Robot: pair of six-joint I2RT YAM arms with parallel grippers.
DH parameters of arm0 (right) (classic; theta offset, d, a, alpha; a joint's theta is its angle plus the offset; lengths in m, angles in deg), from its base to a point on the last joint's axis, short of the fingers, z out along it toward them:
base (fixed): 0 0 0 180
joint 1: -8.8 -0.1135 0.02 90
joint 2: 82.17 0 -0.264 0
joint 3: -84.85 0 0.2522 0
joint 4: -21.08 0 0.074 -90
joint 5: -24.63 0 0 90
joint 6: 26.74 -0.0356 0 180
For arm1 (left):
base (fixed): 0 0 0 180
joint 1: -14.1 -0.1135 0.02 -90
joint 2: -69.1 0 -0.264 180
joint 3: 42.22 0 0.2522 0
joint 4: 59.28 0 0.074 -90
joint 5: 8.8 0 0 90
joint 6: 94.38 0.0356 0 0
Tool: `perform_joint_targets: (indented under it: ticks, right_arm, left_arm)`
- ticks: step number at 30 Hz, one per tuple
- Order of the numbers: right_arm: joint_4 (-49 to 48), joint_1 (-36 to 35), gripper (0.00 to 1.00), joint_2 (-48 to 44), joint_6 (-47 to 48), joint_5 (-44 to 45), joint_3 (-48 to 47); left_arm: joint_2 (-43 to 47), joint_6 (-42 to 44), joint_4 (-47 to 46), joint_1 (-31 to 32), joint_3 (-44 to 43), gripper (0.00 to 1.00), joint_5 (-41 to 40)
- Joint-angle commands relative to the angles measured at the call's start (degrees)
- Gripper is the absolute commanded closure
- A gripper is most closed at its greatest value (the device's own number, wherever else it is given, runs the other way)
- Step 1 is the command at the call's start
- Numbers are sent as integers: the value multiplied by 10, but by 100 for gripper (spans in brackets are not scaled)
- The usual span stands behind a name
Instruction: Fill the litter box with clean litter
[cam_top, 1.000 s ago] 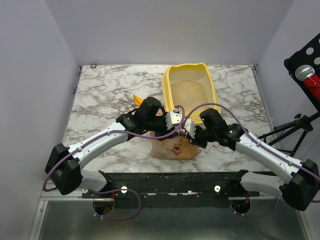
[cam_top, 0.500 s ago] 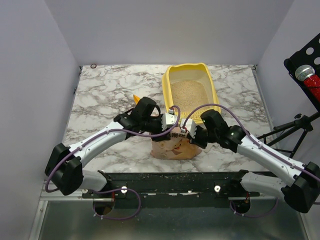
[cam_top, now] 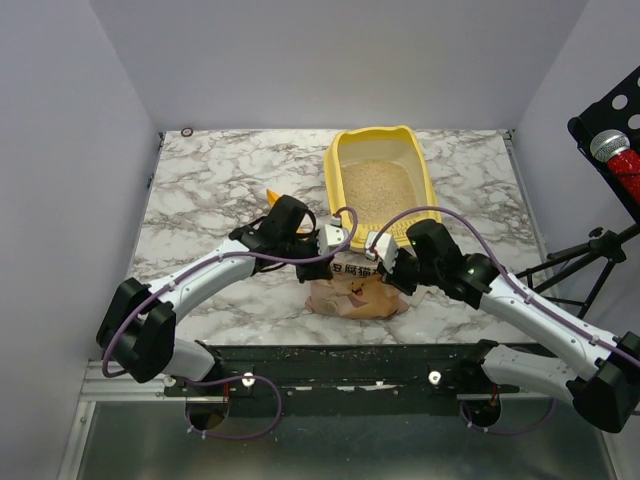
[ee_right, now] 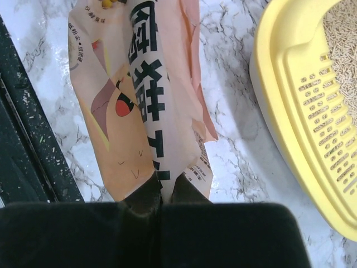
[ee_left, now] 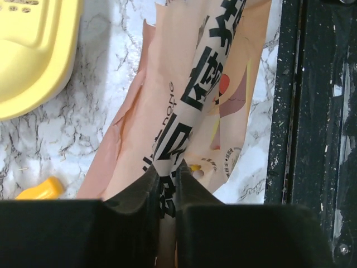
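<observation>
The yellow litter box (cam_top: 335,160) stands at the back centre with beige clean litter (cam_top: 377,188) in it. Its slotted lip (ee_right: 318,106) shows in the right wrist view, its corner (ee_left: 33,50) in the left. In front of it the pinkish-tan bag (cam_top: 355,292) with dark characters stands on the marble. My left gripper (cam_top: 335,262) is shut on the bag's printed top fold (ee_left: 189,95), which fills the gap between the fingers (ee_left: 166,180). My right gripper (cam_top: 375,262) pinches the same fold (ee_right: 146,95) from the other end, jaws shut (ee_right: 165,192).
A small orange scoop (cam_top: 272,198) lies left of the litter box, just behind the left wrist; its tip (ee_left: 42,190) shows beside the bag. The black rail (ee_left: 312,111) runs along the table's near edge in front of the bag. A microphone stand (cam_top: 615,150) stands at the right.
My left gripper has come down onto the bag's top and its jaws have narrowed onto the fold. The bag's top now stands stretched between both grippers. The right gripper stayed shut.
</observation>
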Motion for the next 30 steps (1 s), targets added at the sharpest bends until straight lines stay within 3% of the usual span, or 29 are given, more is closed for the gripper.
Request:
perform_joint_targets:
  ticks: [1,2,7,14,19,30]
  right_arm:
    - [-54,5,100,-33,-14,59,-18]
    - [-54,5,100,-33,-14,60,-19]
    - [-61,5,100,-30,-22,55,-22]
    - [-117,5,100,-25,-38,-10,-19]
    - [-144,5,100,6,-51,-57,-24]
    - [-170,5,99,109,-77,-33,-5]
  left_arm:
    - [-9,-6,67,-35,26,94,-74]
    - [-2,-13,64,-36,28,100,-87]
    - [49,-58,67,-39,24,100,-193]
    - [215,-69,39,-39,25,100,-366]
    - [266,-78,67,-40,15,100,-358]
    - [249,-175,33,-32,108,100,-376]
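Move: The bag's rolled top already lies between the left hand's part-open fingers, the bag's middle about 6 cm right, 2 cm back and 6 cm below. The right hand keeps its pinch on the other end, with that middle some 6 cm left, 2 cm back and 7 cm below. From the left hand, the litter box is about 18 cm ahead and 12 cm right, the orange scoop roughly 11 cm ahead and 9 cm left, both lower. Left fingers shut on the bag's top, then both hands carry it about 7 cm left, up then down. ##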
